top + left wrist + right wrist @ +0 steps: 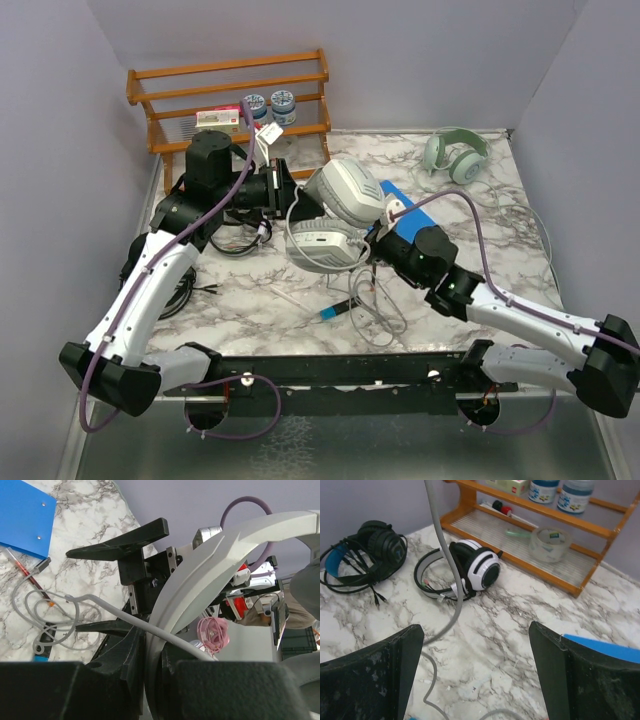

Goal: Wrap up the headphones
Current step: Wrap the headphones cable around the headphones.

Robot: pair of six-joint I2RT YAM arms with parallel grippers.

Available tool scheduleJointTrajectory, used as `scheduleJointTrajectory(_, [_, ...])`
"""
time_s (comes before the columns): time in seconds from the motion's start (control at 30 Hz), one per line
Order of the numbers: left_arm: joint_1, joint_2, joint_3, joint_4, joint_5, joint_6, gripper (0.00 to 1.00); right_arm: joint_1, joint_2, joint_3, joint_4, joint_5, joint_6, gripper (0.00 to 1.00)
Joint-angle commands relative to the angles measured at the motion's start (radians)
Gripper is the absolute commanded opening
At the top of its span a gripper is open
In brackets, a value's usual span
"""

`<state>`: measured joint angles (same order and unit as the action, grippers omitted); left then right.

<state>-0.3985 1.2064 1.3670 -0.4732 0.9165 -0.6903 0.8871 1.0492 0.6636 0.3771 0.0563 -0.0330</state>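
The pale grey-white headphones [335,205] hang above the table's middle, and my left gripper [285,192] is shut on them. In the left wrist view the jaws [152,650] pinch the pale headband [200,575], and the grey cable [115,611] runs across it. That cable [370,305] trails down into loose loops on the marble. My right gripper [372,240] stands open just beside the earcups with nothing between its fingers [476,650]. The cable [442,545] hangs in front of its left finger. The all-black headphones [375,545] and the white-and-black headphones [475,570] lie on the table's left.
A wooden rack [240,95] with jars and a tape roll [549,542] stands at the back left. A pale green headset [455,152] lies at the back right. A blue board [605,647] lies under the lifted headphones, and a pen [335,310] sits near the cable loops.
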Motion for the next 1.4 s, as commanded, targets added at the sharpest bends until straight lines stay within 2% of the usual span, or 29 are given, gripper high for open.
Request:
scheduleJointTrajectory(0.0, [0.001, -0.051, 0.019, 0.004, 0.047, -0.019, 0.0, -0.01, 0.064, 0.068, 0.15, -0.16, -0.061, 0.94])
scheduleJointTrajectory(0.3, [0.001, -0.054, 0.026, 0.004, 0.054, -0.011, 0.0, -0.036, 0.14, 0.127, 0.145, -0.163, -0.069, 0.89])
scheduleJointTrajectory(0.47, [-0.005, -0.053, 0.026, 0.004, 0.062, 0.006, 0.0, -0.081, 0.191, 0.145, 0.207, -0.231, -0.012, 0.68])
scheduleJointTrajectory(0.6, [-0.005, -0.066, 0.023, 0.004, 0.066, 0.023, 0.0, -0.086, 0.261, 0.201, 0.241, -0.297, 0.025, 0.62])
scheduleJointTrajectory(0.63, [-0.005, -0.068, 0.022, 0.002, 0.067, 0.026, 0.0, -0.085, 0.275, 0.217, 0.244, -0.307, 0.029, 0.57])
scheduleJointTrajectory(0.77, [-0.005, -0.084, 0.009, -0.009, 0.067, 0.053, 0.0, -0.088, 0.273, 0.252, 0.24, -0.267, 0.03, 0.19])
scheduleJointTrajectory(0.83, [-0.005, -0.1, -0.015, -0.018, 0.062, 0.087, 0.0, -0.095, 0.244, 0.266, 0.222, -0.213, 0.026, 0.05])
scheduleJointTrajectory(0.87, [-0.006, -0.109, -0.027, -0.022, 0.055, 0.106, 0.0, -0.102, 0.23, 0.283, 0.202, -0.179, 0.024, 0.02])
scheduleJointTrajectory(0.97, [-0.007, -0.144, -0.068, -0.026, 0.011, 0.178, 0.0, -0.127, 0.191, 0.341, 0.123, -0.087, 0.006, 0.01])
scheduleJointTrajectory(1.13, [-0.008, -0.181, -0.11, -0.066, -0.068, 0.308, 0.0, -0.169, 0.142, 0.448, 0.024, -0.036, -0.042, 0.01])
scheduleJointTrajectory(1.37, [-0.008, -0.181, -0.085, -0.062, -0.136, 0.288, 0.0, -0.171, 0.094, 0.409, -0.019, -0.039, -0.056, 0.01])
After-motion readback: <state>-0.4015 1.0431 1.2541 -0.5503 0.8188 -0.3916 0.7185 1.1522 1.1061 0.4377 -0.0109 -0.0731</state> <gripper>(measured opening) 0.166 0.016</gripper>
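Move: The stretch of grey cable beside the headphones that my right fingers go for is about 4 cm ahead of my right hand, 5 cm to its left and 4 cm above. The headphones' upper earcup hangs about 9 cm above my right hand, roughly straight over it; the lower earcup is some 6 cm back, 5 cm left and a bit higher. From my left hand, which still grips the headband, that cable is about 4 cm ahead, 5 cm right and 8 cm lower. I slip my open right hand left and forward, slightly up, by some 7 cm past the headphones, and shut its fingers on the cable. Then I swing it steeply up about 15 cm and back to the right, drawing the cable with me as the fingers tip upward. My left hand keeps the headband, eases back and left a few centimetres, then sinks slightly and tilts the headphones some 15 degrees. ##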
